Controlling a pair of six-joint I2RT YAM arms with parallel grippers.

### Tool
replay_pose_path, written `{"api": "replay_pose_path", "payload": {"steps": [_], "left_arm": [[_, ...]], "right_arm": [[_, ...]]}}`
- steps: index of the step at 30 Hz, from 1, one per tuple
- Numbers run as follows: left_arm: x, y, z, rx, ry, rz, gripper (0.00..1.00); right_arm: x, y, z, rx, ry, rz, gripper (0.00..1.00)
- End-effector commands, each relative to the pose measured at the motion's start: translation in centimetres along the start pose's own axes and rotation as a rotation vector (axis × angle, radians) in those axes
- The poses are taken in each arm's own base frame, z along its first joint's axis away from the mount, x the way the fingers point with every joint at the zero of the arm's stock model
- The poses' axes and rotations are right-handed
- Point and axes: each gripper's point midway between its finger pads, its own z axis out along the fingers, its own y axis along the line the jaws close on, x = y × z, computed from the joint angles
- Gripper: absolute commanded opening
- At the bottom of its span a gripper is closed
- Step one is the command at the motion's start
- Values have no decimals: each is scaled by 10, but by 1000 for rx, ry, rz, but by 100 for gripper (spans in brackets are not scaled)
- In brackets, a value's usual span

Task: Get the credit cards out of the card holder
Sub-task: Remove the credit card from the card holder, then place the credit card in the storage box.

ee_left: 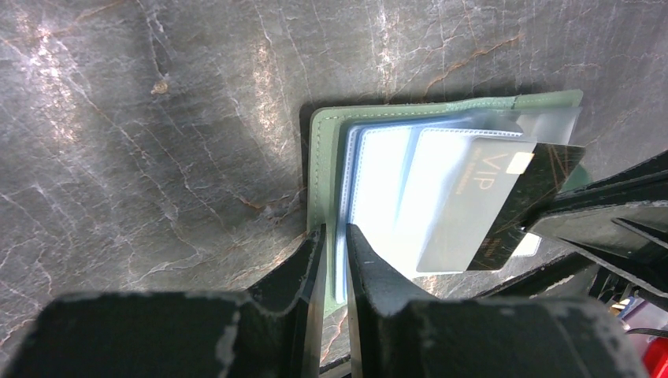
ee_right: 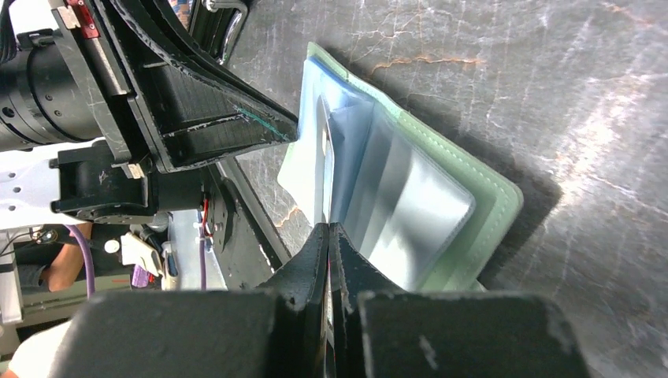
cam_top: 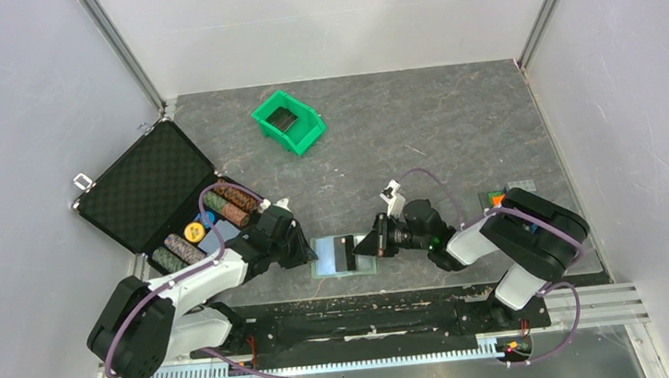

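The pale green card holder lies spread open on the table near the front edge, its clear sleeves showing light blue. My left gripper is shut on its left edge, pinching cover and sleeves in the left wrist view. A dark credit card marked VIP sticks partway out of a sleeve to the right. My right gripper is shut on that card's outer end; in the right wrist view its jaws are pressed together over the thin card. The holder's green cover lies flat behind.
An open black foam-lined case with rows of poker chips stands at the left. A green plastic bin holding dark items sits at the back. A small orange and green object lies by the right arm. The table's front edge runs just below the holder.
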Motion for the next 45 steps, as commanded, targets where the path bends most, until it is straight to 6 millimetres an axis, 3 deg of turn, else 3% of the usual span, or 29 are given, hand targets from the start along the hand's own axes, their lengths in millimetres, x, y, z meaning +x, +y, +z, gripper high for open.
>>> {"api": "replay_pose_path", "payload": {"steps": [1, 7, 12, 18, 23, 30, 45], "left_arm": [[13, 16, 0, -62, 37, -6, 22], [3, -5, -11, 6, 25, 9, 23], [-19, -44, -37, 117, 8, 73, 46], [-36, -98, -80, 335, -5, 236, 52], [-23, -134, -106, 569, 52, 386, 51], [-12, -152, -126, 691, 107, 503, 51], [26, -161, -129, 756, 256, 690, 47]], "right_arm": [[-6, -10, -13, 60, -11, -44, 0], [-26, -17, -38, 150, -29, -218, 0], [-39, 0, -55, 104, 31, -386, 0], [-14, 46, -72, -145, 179, -499, 0], [2, 54, -83, -220, 225, -522, 0], [19, 71, -91, -340, 246, -515, 0], [31, 100, -94, -456, 265, -518, 0]]}}
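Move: The card is already pinched by its right edge in the right hand, with its middle roughly 2 cm to that hand's left, 1 cm ahead and slightly below. From the left hand, resting at the holder's left edge, the card lies level ahead and about 7 cm to the right. The open card holder's middle is some 3 cm left of the right hand and 2 cm below; the table's near edge runs about 10 cm behind that hand. The card, kept in the right hand's shut fingers, is drawn about 5 cm right out of its pocket, then lifted and carried back, ending some 9 cm higher, the wrist turning counter-clockwise and tipping up. The left hand comes free of the holder, opens further, rises about 16 cm while swinging right and then back, and turns clockwise to bring its fingers around the card's free end. ##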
